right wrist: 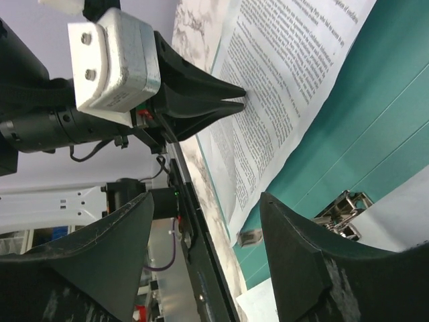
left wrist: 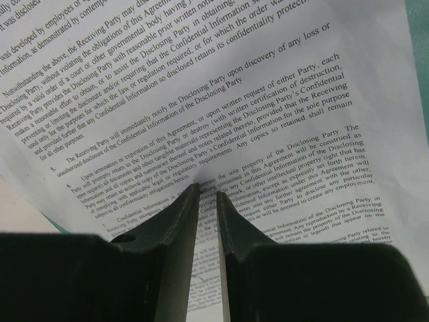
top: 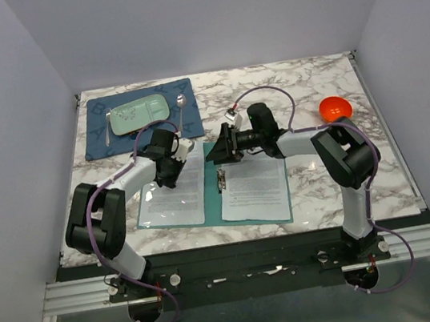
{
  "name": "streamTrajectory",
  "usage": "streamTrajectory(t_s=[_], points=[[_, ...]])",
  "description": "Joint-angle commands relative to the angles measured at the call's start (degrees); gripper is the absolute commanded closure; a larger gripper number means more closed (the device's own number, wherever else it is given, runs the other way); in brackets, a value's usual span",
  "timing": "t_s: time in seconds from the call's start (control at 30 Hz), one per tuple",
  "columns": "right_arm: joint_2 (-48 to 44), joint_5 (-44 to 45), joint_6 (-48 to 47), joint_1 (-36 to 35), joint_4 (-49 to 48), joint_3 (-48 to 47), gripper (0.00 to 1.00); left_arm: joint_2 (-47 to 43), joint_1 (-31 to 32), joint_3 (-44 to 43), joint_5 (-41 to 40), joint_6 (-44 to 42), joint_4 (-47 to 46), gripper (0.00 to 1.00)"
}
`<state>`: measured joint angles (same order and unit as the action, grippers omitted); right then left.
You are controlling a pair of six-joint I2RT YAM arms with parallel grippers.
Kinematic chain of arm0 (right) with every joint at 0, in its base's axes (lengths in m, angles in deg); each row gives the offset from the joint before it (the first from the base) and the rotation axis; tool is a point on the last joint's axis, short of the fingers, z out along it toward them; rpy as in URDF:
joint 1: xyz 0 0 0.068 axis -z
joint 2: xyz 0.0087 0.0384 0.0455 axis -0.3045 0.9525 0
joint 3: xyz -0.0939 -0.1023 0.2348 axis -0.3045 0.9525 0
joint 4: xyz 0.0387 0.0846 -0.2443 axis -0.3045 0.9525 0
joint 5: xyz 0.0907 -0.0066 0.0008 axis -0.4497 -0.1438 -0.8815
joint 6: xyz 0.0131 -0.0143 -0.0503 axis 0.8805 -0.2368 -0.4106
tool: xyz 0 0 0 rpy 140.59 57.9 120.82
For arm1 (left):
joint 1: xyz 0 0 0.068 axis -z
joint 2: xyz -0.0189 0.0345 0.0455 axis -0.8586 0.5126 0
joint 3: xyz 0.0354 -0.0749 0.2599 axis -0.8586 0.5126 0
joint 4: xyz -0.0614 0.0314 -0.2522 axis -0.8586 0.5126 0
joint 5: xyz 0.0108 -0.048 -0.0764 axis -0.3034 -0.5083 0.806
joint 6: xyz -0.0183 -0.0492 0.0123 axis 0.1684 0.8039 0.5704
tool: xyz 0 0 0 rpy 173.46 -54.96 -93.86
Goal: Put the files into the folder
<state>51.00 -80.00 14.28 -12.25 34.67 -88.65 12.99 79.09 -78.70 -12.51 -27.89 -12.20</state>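
The teal folder (top: 215, 209) lies open on the marble table, its metal clip (top: 220, 179) at the spine. A printed white sheet (top: 174, 203) covers its left half and another sheet (top: 258, 191) rests on the right half. My left gripper (top: 168, 182) points down at the left sheet (left wrist: 234, 100); its fingers (left wrist: 208, 184) are slightly open, with the paper at the tips. From the right wrist view that sheet (right wrist: 281, 74) curves up off the folder (right wrist: 362, 121) at the left gripper (right wrist: 242, 97). My right gripper (right wrist: 206, 201) hangs open and empty over the spine, near the clip (right wrist: 342, 215).
At the back left is a dark blue placemat (top: 99, 113) carrying a pale green tray (top: 138, 116) and a spoon (top: 182, 105). An orange bowl (top: 335, 107) sits at the right. A small grey metal piece (right wrist: 249, 237) lies on the folder by the sheet's corner.
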Motion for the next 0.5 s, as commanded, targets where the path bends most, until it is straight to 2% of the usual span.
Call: streamTrajectory(t_s=[0.0, 0.27, 0.4, 0.43, 0.47], points=[[-1.9, -1.4, -3.1, -1.2, 3.9, 1.3, 0.28, -2.3, -0.3, 0.3, -1.2, -0.2, 1.8, 0.71], [-3.7, 0.6, -5.8, -2.6, 8.1, 2.1, 0.32, -4.4, -0.4, -0.2, -1.0, 0.0, 3.0, 0.71], [-6.4, 1.9, -8.5, -2.6, 9.8, 1.2, 0.46, -7.7, -0.4, -2.7, 0.2, 0.8, 6.6, 0.67], [-7.0, 2.1, -9.1, -2.6, 10.4, 0.9, 0.54, -8.4, -0.4, -3.4, 0.9, 1.1, 7.4, 0.66], [-8.3, 2.6, -9.7, -2.6, 10.6, 0.7, 0.57, -9.4, -0.4, -5.0, 1.3, 1.5, 8.2, 0.60]])
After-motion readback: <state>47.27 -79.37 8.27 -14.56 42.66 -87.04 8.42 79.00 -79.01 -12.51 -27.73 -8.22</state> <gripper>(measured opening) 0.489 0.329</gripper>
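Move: The folder's metal clip, with its lever sticking up, lies about 3 cm back, 2 cm to the right and 8 cm below the right fingertips. From that hand the left file's middle is some 12 cm to the left and 2 cm back, and the right file's is about 11 cm to the right and 7 cm back, both about 9 cm below. The left fingertips are down at the left file's middle, with the clip about 14 cm to their right and level with them. Draw the right gripper back about 3 cm to come over the folder's metal clip, dipping 1.5 cm on the way, then rising 1 cm, while the open fingers close by about a third and still point left. Lift the left fingertips free of the left file, about 2 cm up and slightly back. ##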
